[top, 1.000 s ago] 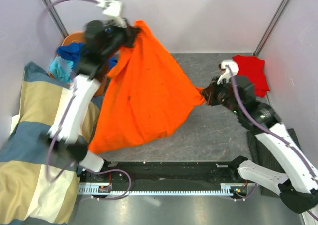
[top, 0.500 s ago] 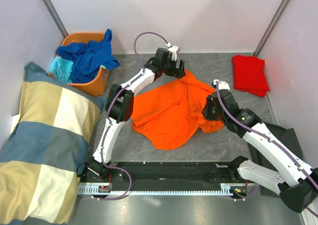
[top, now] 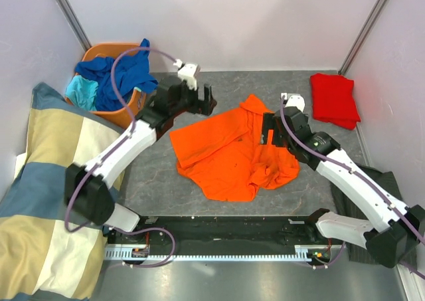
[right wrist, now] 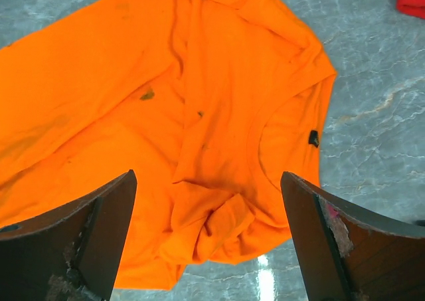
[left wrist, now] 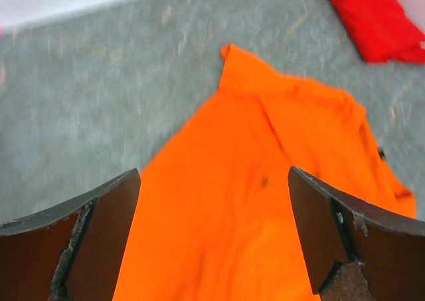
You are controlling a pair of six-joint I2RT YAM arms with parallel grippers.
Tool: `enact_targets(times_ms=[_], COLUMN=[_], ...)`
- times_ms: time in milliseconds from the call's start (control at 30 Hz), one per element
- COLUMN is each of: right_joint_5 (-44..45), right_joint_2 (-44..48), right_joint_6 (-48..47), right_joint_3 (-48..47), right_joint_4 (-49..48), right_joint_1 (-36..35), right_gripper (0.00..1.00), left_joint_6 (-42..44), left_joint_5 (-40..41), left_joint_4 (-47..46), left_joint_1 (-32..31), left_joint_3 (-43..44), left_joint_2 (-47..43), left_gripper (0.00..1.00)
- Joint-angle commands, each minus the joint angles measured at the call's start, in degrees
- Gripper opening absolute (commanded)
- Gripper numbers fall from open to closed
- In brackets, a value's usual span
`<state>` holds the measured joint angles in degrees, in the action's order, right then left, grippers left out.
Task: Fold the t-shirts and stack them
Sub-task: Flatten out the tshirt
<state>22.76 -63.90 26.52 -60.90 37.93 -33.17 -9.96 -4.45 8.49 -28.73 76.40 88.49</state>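
A bright orange t-shirt [top: 229,151] lies crumpled on the grey table, its collar and a bunched fold toward the right. My left gripper [top: 201,98] hovers over its upper left edge, open and empty; in the left wrist view the orange t-shirt [left wrist: 265,201] fills the gap between the spread gripper [left wrist: 213,173] fingers. My right gripper [top: 268,132] hangs open above the shirt's right side. The right wrist view shows the orange t-shirt [right wrist: 166,108] and its collar below the open gripper [right wrist: 208,176]. A folded red t-shirt [top: 335,100] lies at the back right.
An orange basket [top: 136,106] at the back left holds royal blue shirts [top: 119,75] and a turquoise one [top: 83,92]. A big checked blanket [top: 60,181] covers the left side. Dark pinstriped cloth [top: 340,198] lies under the right arm. Walls close in on three sides.
Both grippers held the orange t-shirt up and spread a second ago. They have opened and let go; the shirt now lies on the table. The left arm has drawn back to the left.
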Motion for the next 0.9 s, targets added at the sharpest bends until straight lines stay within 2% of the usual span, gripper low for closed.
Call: enact_targets(times_ms=[0, 100, 233, 300, 367, 400, 533, 667, 867], right_joint_5=[4.04, 5.44, 5.63, 3.18, -0.16, -4.53, -10.36, -14.84, -18.45], right_joint_2=[-3.07, -5.18, -8.95, -14.04, -19.91, -21.95, -29.87, -38.21, -44.72], right_joint_6=[-1.74, -1.83, -4.37, -5.34, -5.17, -4.73, -3.76, -4.46, -3.50], right_joint_3=[-0.97, -0.18, 0.26, -1.23, -2.89, -3.25, -3.96, -7.20, -9.14], right_joint_4=[-2.51, -4.61, -11.28, -13.66, -17.09, -18.41, -25.17, -26.15, -28.00], right_joint_1=[-0.06, -0.05, 1.08, 2.22, 4.86, 5.91, 9.52, 10.40, 12.25], right_gripper=[0.98, 0.98, 0.98, 0.98, 0.98, 0.98, 0.98, 0.98, 0.98], left_joint_6=[-5.68, -8.93, -15.51, -17.02, -18.43, -18.52, -18.43, -18.43, -17.38], left_joint_5=[2.16, 4.26, 8.84, 10.07, 10.77, 11.12, 11.13, 10.16, 10.69], left_joint_4=[2.58, 2.50, 2.15, 0.48, -0.67, -1.45, -1.90, -2.43, -2.87], left_joint_1=[-0.71, -1.85, -1.94, -1.94, -1.94, -1.94, -1.94, -2.03, -1.86], left_joint_3=[-16.76, -24.69, -29.37, -29.99, -29.47, -28.34, -24.11, -20.60, -15.06], left_joint_2=[-8.32, -12.72, -13.43, -12.20, -9.32, -8.08, -1.84, 4.40, 13.19], left_gripper=[1.00, 1.00, 1.00, 1.00, 1.00, 1.00, 1.00, 1.00, 1.00])
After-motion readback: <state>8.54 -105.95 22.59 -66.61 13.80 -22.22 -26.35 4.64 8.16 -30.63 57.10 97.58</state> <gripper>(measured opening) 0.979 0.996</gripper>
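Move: The left panel of the orange t-shirt lies about 24 cm below the left hand, some 7 cm back and 4 cm left. The laundry basket is about 10 cm ahead and 28 cm left of that hand. From the right hand, the t-shirt's far folded corner is roughly 18 cm ahead, 3 cm left and 20 cm down. Its crumpled near fold is about 4 cm back and 2 cm left, and the red stack is 20 cm ahead and 19 cm right. Both open hands head down to the spread orange t-shirt. The left drops about 21 cm onto its left panel, first swinging back and left, then easing forward and right while still sinking, and tips down nearly 30 degrees. The right goes down some 17 cm and forward 12 cm towards the far folded corner, tipping down about 15 degrees; contact can't be made out. ##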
